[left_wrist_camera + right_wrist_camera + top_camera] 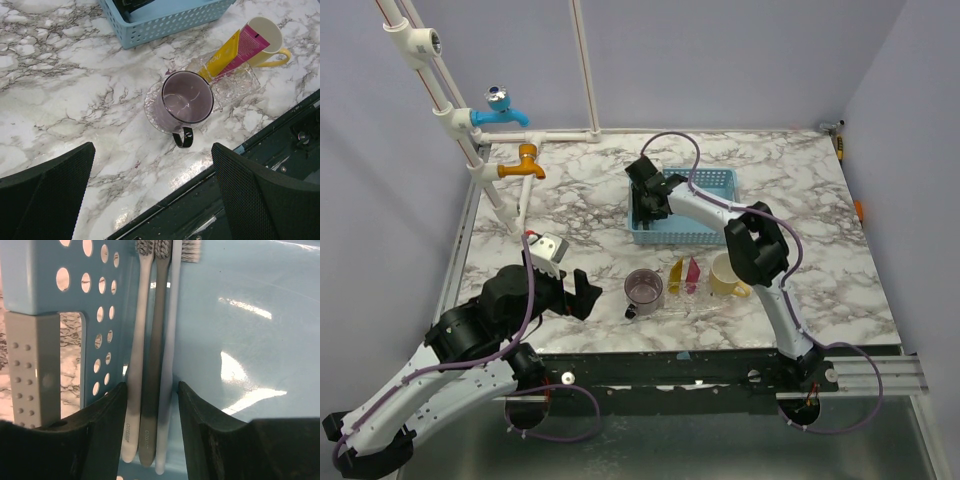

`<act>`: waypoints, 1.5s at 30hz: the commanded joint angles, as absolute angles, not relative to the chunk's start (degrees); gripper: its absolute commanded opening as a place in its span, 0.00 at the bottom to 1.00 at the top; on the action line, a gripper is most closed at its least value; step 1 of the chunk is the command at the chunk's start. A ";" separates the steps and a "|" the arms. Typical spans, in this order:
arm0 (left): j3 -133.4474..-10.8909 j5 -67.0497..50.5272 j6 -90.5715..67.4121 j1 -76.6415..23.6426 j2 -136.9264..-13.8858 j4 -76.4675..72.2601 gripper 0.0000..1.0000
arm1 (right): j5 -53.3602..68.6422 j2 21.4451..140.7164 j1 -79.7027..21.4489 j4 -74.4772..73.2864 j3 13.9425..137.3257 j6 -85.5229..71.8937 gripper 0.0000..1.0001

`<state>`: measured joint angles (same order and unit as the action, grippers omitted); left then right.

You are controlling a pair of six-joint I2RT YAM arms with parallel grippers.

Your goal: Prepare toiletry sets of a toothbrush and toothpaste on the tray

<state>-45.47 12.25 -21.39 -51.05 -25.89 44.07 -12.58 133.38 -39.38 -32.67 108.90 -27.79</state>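
Note:
Inside the blue basket my right gripper points down at three toothbrushes lying side by side against the perforated wall: white, grey and pale blue. The right gripper straddles their handle ends, its jaws open; one touches the white handle, the other stands a sliver off the pale blue one. A yellow toothpaste and a pink toothpaste stand upright on the clear glass tray. My left gripper hovers wide open and empty over the table's near edge.
A mauve cup stands on a clear saucer left of the tray, and a cream mug stands to its right. White pipes with a blue tap and an orange tap rise at the back left. The dark frame rail runs along the near edge.

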 commanded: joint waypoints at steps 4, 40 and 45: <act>-45.53 13.08 -21.10 -50.63 -26.04 44.74 0.99 | -18.10 134.54 -38.85 -34.19 107.69 -26.31 0.38; -45.53 13.01 -21.18 -50.45 -25.65 44.82 0.99 | -22.12 121.29 -38.54 -32.52 102.22 -25.82 0.00; -45.54 12.91 -21.12 -50.45 -25.60 44.82 0.99 | -22.15 119.05 -38.55 -32.45 102.22 -25.64 0.00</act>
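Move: The lilac toothbrush, rightmost of three lying side by side along the basket's left wall, has its middle about 3 cm ahead of the right hand, 1 cm to its right and 1 cm below. The dark toothbrush lies left of it, straight ahead of the hand, some 3 cm out; the beige toothbrush is also 3 cm ahead but 1 cm left. From the left hand the lilac toothbrush is roughly 32 cm ahead, 12 cm right and 21 cm lower. The lilac toothbrush is pinched by its handle as the right hand's half-open fingers close while edging right and a little forward. The closed fingers then draw it farther right, away from the other two brushes and slightly back, before lifting it about 6 cm, with a drift of some 3.5 cm to the right in all and the fingertips tilting slightly forward. ##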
